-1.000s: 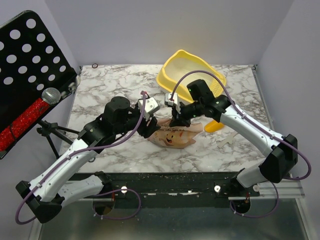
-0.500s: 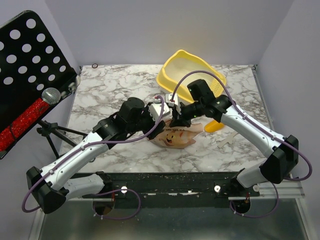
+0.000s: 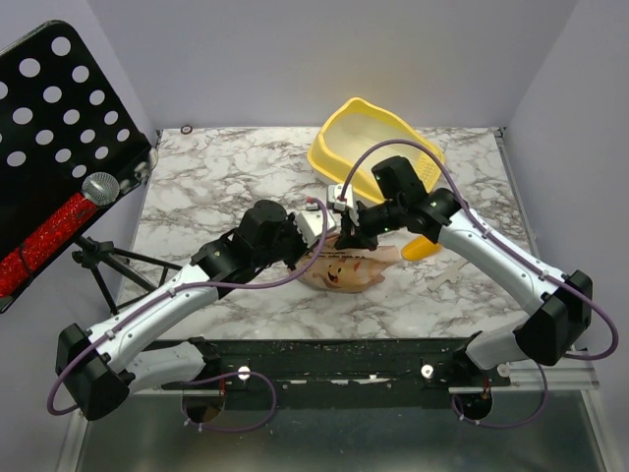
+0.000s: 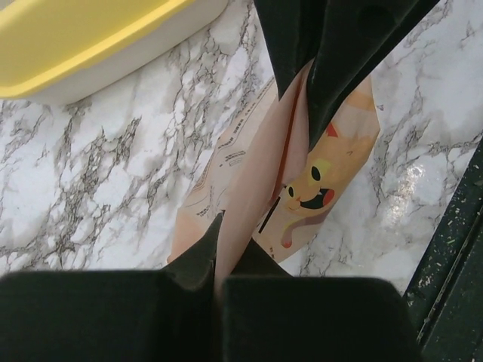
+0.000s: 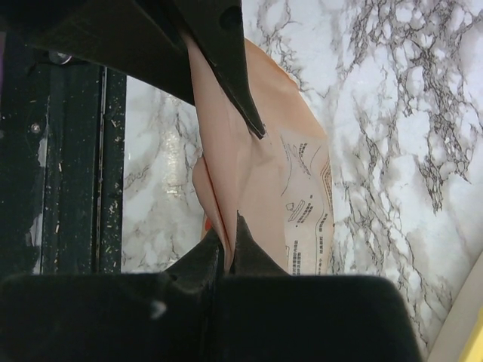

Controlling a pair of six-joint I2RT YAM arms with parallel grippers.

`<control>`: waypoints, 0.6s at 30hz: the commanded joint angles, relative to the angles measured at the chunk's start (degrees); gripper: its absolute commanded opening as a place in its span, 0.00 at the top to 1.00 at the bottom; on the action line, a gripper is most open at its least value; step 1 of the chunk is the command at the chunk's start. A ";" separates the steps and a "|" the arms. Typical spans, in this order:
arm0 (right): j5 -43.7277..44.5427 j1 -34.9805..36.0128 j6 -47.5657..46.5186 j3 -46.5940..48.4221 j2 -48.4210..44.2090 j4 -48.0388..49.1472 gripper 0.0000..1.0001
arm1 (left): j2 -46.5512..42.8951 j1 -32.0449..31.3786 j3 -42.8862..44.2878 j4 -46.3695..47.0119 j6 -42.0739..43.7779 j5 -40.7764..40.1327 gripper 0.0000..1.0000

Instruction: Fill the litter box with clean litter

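The tan printed paper bag lies on the marble table in front of the pale-yellow litter box. My left gripper is shut on the bag's upper fold, its fingertips pinching the paper. My right gripper is shut on the same fold from the other side; in the right wrist view the paper runs up from between the jaws of that gripper. The two grippers face each other over the bag. A corner of the litter box shows in the left wrist view. No clean litter is in view.
A small yellow-orange scoop lies just right of the bag, under the right arm. A black perforated stand and a microphone stand off the table's left side. The black front rail runs along the near edge.
My left arm swung right to the bag and its gripper went from open to shut on the bag's upper fold. The right gripper has kept its hold in place.
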 commanded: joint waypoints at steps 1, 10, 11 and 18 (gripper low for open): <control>-1.86 0.52 2.30 0.85 -2.58 1.25 0.98 | -1.17 -0.12 -1.33 2.32 0.36 -3.23 1.00; 15.97 0.52 9.52 -4.59 -12.16 9.95 0.37 | -12.77 -0.03 -5.19 4.26 3.70 -12.29 1.00; 17.64 0.44 9.08 -5.47 -12.77 10.21 0.35 | -13.91 -0.12 -5.72 4.08 4.14 -12.29 1.00; 19.78 0.35 5.74 -6.27 -12.26 6.97 0.34 | -23.83 -0.03 -10.64 6.36 7.04 -10.62 1.00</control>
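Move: Both grippers already pinch the litter bag's top edge, about 6 cm apart. The bag's middle is roughly 7 cm right of the left gripper, 3 cm back and 9 cm below; it sits about straight below the right gripper, 3 cm back and 9 cm down. From the right gripper, the litter box is some 25 cm ahead and 9 cm right, the orange scoop about 20 cm right and 1 cm ahead, both roughly 15 cm lower. Open the right gripper to let the bag's edge go, then lift it about 5 cm while drawing it some 4 cm right and 2 cm forward, away from the left gripper, turning it clockwise about 15 degrees. Keep the left gripper shut on the edge; pull it about 5 cm left and 2 cm up, tilting its fingers upward some 10 degrees. ##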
